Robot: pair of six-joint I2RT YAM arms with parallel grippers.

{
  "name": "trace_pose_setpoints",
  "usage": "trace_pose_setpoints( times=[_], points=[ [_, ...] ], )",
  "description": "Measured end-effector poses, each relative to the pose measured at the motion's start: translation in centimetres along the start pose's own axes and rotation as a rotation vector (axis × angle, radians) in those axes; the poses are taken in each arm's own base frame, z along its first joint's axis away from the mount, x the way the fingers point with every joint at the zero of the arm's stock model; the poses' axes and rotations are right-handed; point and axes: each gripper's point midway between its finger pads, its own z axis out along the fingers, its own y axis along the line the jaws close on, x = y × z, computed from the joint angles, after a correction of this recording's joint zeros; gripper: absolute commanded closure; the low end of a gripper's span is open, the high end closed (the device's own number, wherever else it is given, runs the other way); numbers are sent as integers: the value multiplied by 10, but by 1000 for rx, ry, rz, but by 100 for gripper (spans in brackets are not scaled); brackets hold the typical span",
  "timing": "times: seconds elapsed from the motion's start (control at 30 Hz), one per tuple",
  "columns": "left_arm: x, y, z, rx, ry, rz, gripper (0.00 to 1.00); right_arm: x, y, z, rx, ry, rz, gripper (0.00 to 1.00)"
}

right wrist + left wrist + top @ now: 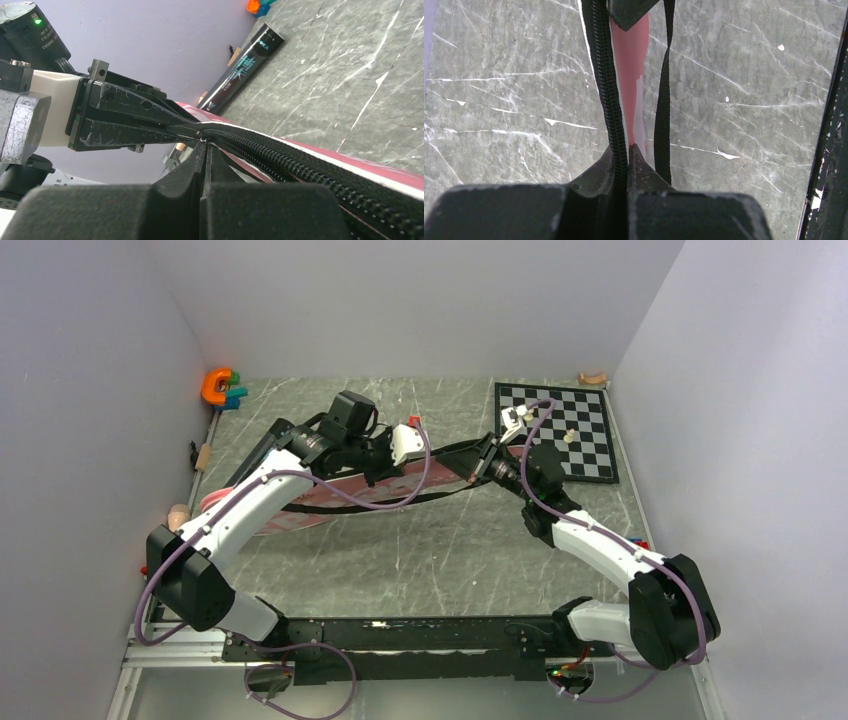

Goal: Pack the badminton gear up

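Observation:
The long pink racket bag [330, 495] lies across the table, its right end lifted. My left gripper [402, 472] is shut on the bag's black zipper edge [606, 75]; the pink fabric [629, 60] and the black strap [664, 100] hang beyond my left gripper [626, 150]. My right gripper [480, 468] meets it tip to tip. In the right wrist view my right gripper [204, 142] is shut on the small zipper pull, with the left fingers [140, 120] just above. The black tube [245, 65] lies on the table near the left wall. Rackets and shuttlecocks are hidden.
A black-and-white chessboard [560, 430] with pale pieces lies at the back right. An orange and teal toy [222, 388] sits at the back left corner. A small wooden piece [592, 378] lies behind the chessboard. Walls close in left, right and back.

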Motion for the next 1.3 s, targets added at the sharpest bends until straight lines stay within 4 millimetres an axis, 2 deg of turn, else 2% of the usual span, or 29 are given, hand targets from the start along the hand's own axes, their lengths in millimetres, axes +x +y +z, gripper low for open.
trace_pose_setpoints(
  times=[0.27, 0.47, 0.87, 1.0, 1.3],
  points=[
    [-1, -1, 1, 3, -2, 10, 100, 0, 1, -7, -9, 36, 6, 100],
    [-3, -1, 1, 2, -6, 19, 100, -15, 0, -15, -12, 37, 15, 100],
    [-5, 0, 2, -1, -14, 30, 100, -29, -6, -31, 23, 24, 43, 100],
    [-6, 0, 1, -4, -17, 35, 100, -42, -13, -41, 58, 4, 46, 100],
    [-11, 2, -4, -18, -29, 58, 100, -90, -33, -80, 164, -125, 38, 100]
  ],
)
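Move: I already have the zip pull of the pink racket bag pinched in my right hand. The bag's far right end, where the zip is heading, lies about 15 cm to that hand's right, 3 cm ahead and slightly lower. The black strap hangs some 4 cm back and 6 cm below, level sideways; the chessboard lies roughly 25 cm right, 20 cm ahead and 24 cm down. For my left hand, the pull is about 7 cm right, 1 cm ahead and 2 cm up. My left hand stays put, keeping its pinch on the closed zip edge as an anchor. With my right fingers still shut on the pull, I draw it along the bag's upper edge, away from my left hand and towards the bag's right end: slowly at first, then faster, about 12 cm to the right, rising slightly, the wrist swinging some 10 degrees clockwise late on. ##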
